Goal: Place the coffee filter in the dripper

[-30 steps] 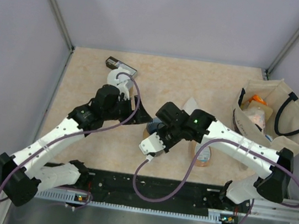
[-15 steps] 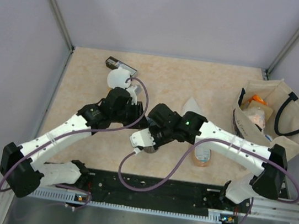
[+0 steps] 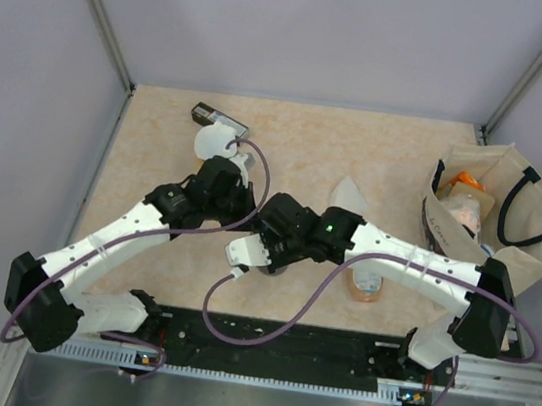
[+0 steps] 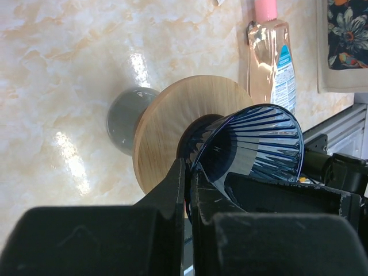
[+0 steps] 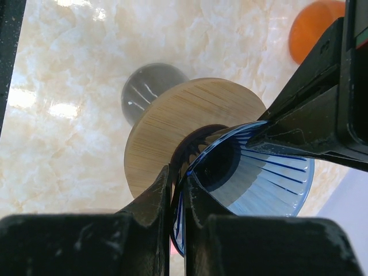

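Note:
The dripper (image 4: 253, 138) is a blue ribbed glass cone on a round wooden base (image 4: 172, 115), held tilted above the table over a grey round glass thing. My left gripper (image 4: 187, 167) is shut on one side of the cone's rim. My right gripper (image 5: 177, 172) is shut on the opposite side of the rim of the dripper (image 5: 259, 178), where the left gripper's fingers (image 5: 310, 115) also show. From above, both grippers meet at mid-table (image 3: 264, 234) and hide the dripper. The coffee filter (image 3: 350, 192), a white folded paper, lies on the table behind the right arm, apart from both grippers.
A bottle (image 3: 366, 282) lies on the table under the right arm, also seen as the bottle (image 4: 270, 57) with a pink cap. A cloth tote bag (image 3: 492, 209) with items stands at the right. A small dark box (image 3: 218, 115) sits at the back left.
The right gripper carried the dripper a little to the left. The left gripper moved in toward it and went from open to shut on the rim.

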`<action>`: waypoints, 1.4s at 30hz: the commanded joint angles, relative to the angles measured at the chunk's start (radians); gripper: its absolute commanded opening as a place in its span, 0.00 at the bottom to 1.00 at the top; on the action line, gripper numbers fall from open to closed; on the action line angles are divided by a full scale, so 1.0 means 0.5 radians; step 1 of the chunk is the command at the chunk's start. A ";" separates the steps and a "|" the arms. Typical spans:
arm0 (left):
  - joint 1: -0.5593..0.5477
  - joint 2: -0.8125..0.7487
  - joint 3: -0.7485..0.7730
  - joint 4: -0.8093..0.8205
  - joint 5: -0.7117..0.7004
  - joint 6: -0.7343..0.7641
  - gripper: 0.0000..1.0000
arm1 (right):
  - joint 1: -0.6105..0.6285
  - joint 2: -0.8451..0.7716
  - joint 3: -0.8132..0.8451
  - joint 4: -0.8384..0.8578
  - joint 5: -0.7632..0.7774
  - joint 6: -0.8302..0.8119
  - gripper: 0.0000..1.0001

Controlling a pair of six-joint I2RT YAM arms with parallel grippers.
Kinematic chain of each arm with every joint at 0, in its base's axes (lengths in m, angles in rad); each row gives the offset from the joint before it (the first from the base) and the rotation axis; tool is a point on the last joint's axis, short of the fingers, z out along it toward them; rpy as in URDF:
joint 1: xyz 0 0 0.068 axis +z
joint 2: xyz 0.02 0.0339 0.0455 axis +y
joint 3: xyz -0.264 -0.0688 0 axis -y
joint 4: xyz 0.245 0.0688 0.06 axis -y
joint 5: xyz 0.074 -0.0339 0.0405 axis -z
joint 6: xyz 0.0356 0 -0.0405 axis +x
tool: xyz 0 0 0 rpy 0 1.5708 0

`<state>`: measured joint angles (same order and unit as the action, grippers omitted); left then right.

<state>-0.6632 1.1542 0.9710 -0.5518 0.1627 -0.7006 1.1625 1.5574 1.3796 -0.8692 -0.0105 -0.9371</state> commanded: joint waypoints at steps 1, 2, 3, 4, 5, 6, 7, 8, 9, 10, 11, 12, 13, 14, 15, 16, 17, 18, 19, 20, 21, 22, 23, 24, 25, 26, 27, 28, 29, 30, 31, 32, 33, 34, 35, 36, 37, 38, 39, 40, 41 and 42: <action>-0.011 0.158 0.135 -0.332 -0.049 0.195 0.00 | -0.024 0.137 -0.259 -0.290 -0.491 0.070 0.00; -0.011 0.192 0.165 -0.375 -0.058 0.198 0.00 | -0.039 0.128 -0.277 -0.277 -0.546 0.082 0.00; -0.014 0.213 0.196 -0.415 -0.065 0.205 0.00 | -0.052 0.116 -0.308 -0.256 -0.598 0.089 0.00; -0.017 0.235 0.214 -0.442 -0.071 0.208 0.00 | -0.070 0.101 -0.338 -0.219 -0.635 0.101 0.00; -0.026 0.250 0.230 -0.464 -0.077 0.217 0.00 | -0.082 0.085 -0.390 -0.192 -0.666 0.116 0.00; -0.027 0.263 0.245 -0.494 -0.095 0.217 0.00 | -0.101 0.076 -0.430 -0.167 -0.715 0.119 0.00; -0.030 0.275 0.267 -0.528 -0.120 0.223 0.00 | -0.128 0.070 -0.455 -0.152 -0.761 0.122 0.00; -0.033 0.278 0.291 -0.565 -0.147 0.223 0.00 | -0.144 0.067 -0.479 -0.133 -0.807 0.131 0.00; -0.039 0.293 0.310 -0.590 -0.172 0.223 0.00 | -0.171 0.067 -0.507 -0.118 -0.847 0.135 0.00; -0.045 0.299 0.340 -0.605 -0.181 0.229 0.00 | -0.184 0.067 -0.532 -0.103 -0.869 0.147 0.00; -0.054 0.309 0.353 -0.611 -0.187 0.232 0.00 | -0.190 0.076 -0.547 -0.087 -0.890 0.156 0.00; -0.060 0.321 0.359 -0.608 -0.190 0.226 0.00 | -0.193 0.082 -0.562 -0.078 -0.914 0.159 0.00; -0.069 0.330 0.365 -0.611 -0.190 0.226 0.00 | -0.196 0.091 -0.575 -0.075 -0.933 0.162 0.00; -0.079 0.342 0.359 -0.611 -0.190 0.223 0.00 | -0.196 0.106 -0.587 -0.066 -0.945 0.162 0.00; -0.088 0.358 0.359 -0.611 -0.203 0.223 0.00 | -0.199 0.119 -0.596 -0.056 -0.961 0.168 0.00; -0.088 0.373 0.350 -0.620 -0.212 0.217 0.00 | -0.208 0.131 -0.608 -0.047 -0.964 0.187 0.00; -0.088 0.382 0.338 -0.621 -0.227 0.211 0.00 | -0.217 0.137 -0.621 -0.044 -0.979 0.193 0.00; -0.091 0.391 0.325 -0.618 -0.242 0.202 0.00 | -0.223 0.140 -0.627 -0.035 -0.991 0.202 0.00; -0.088 0.391 0.325 -0.618 -0.246 0.196 0.00 | -0.230 0.156 -0.636 -0.023 -0.998 0.208 0.00; -0.091 0.395 0.328 -0.618 -0.243 0.198 0.00 | -0.233 0.162 -0.627 -0.023 -0.992 0.214 0.00; -0.091 0.388 0.346 -0.618 -0.243 0.199 0.00 | -0.233 0.165 -0.624 -0.023 -0.994 0.214 0.00; -0.091 0.382 0.353 -0.621 -0.243 0.205 0.00 | -0.230 0.171 -0.612 -0.026 -0.988 0.217 0.00; -0.091 0.373 0.365 -0.618 -0.249 0.211 0.00 | -0.230 0.165 -0.599 -0.032 -0.964 0.224 0.02; -0.091 0.364 0.374 -0.621 -0.255 0.214 0.00 | -0.233 0.156 -0.587 -0.032 -0.943 0.227 0.05; -0.091 0.364 0.383 -0.630 -0.261 0.220 0.00 | -0.230 0.147 -0.572 -0.035 -0.915 0.227 0.07; -0.091 0.361 0.399 -0.627 -0.258 0.229 0.00 | -0.233 0.134 -0.550 -0.044 -0.897 0.221 0.11; -0.097 0.358 0.414 -0.630 -0.258 0.235 0.00 | -0.233 0.119 -0.532 -0.044 -0.881 0.211 0.13; -0.094 0.364 0.432 -0.633 -0.249 0.247 0.00 | -0.230 0.101 -0.511 -0.047 -0.863 0.205 0.16; -0.094 0.376 0.460 -0.639 -0.240 0.257 0.00 | -0.233 0.091 -0.480 -0.056 -0.850 0.193 0.19; -0.097 0.382 0.475 -0.639 -0.224 0.266 0.00 | -0.233 0.088 -0.458 -0.062 -0.838 0.175 0.21; -0.100 0.394 0.509 -0.648 -0.221 0.272 0.00 | -0.233 0.076 -0.428 -0.063 -0.814 0.165 0.23; -0.106 0.404 0.530 -0.648 -0.221 0.281 0.00 | -0.233 0.064 -0.409 -0.063 -0.786 0.159 0.24; -0.112 0.407 0.540 -0.651 -0.215 0.287 0.00 | -0.230 0.055 -0.385 -0.063 -0.762 0.144 0.26; -0.116 0.413 0.555 -0.657 -0.215 0.291 0.00 | -0.230 0.045 -0.360 -0.063 -0.725 0.132 0.27; -0.122 0.419 0.564 -0.657 -0.218 0.297 0.00 | -0.233 0.036 -0.339 -0.066 -0.703 0.116 0.29; -0.125 0.422 0.567 -0.660 -0.221 0.297 0.00 | -0.233 0.027 -0.314 -0.072 -0.679 0.092 0.33; -0.125 0.431 0.577 -0.664 -0.224 0.297 0.00 | -0.230 0.018 -0.293 -0.078 -0.657 0.073 0.37; -0.128 0.434 0.577 -0.660 -0.224 0.297 0.00 | -0.233 0.012 -0.268 -0.081 -0.639 0.049 0.41; -0.131 0.431 0.580 -0.664 -0.227 0.294 0.00 | -0.233 -0.007 -0.247 -0.081 -0.623 0.034 0.43; -0.131 0.434 0.583 -0.664 -0.233 0.294 0.00 | -0.230 -0.019 -0.228 -0.081 -0.605 0.018 0.46; -0.134 0.437 0.586 -0.667 -0.236 0.294 0.00 | -0.233 -0.034 -0.216 -0.081 -0.587 -0.006 0.48; -0.134 0.438 0.586 -0.664 -0.243 0.294 0.00 | -0.233 -0.059 -0.204 -0.081 -0.574 -0.034 0.50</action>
<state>-0.7143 1.3468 1.2469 -0.8360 0.0788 -0.5743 1.0348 1.5017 1.2884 -0.7509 -0.3420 -0.9169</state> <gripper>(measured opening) 0.043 0.469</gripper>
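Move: Both hands already pinch the dripper's rim over the wooden collar on the glass. From the left hand the collar lies about 4 cm right, 2 cm back and 7 cm below; from the right hand, roughly 2 cm ahead, 1 cm left and 6 cm below. The coffee filter lies some 22 cm right and 13 cm ahead of the left hand, the orange carafe about 12 cm left and 10 cm ahead of it. Nearly in place, both hands tilt some 15 degrees; right half-opens around the dripper rim, left keeps pinching it. ##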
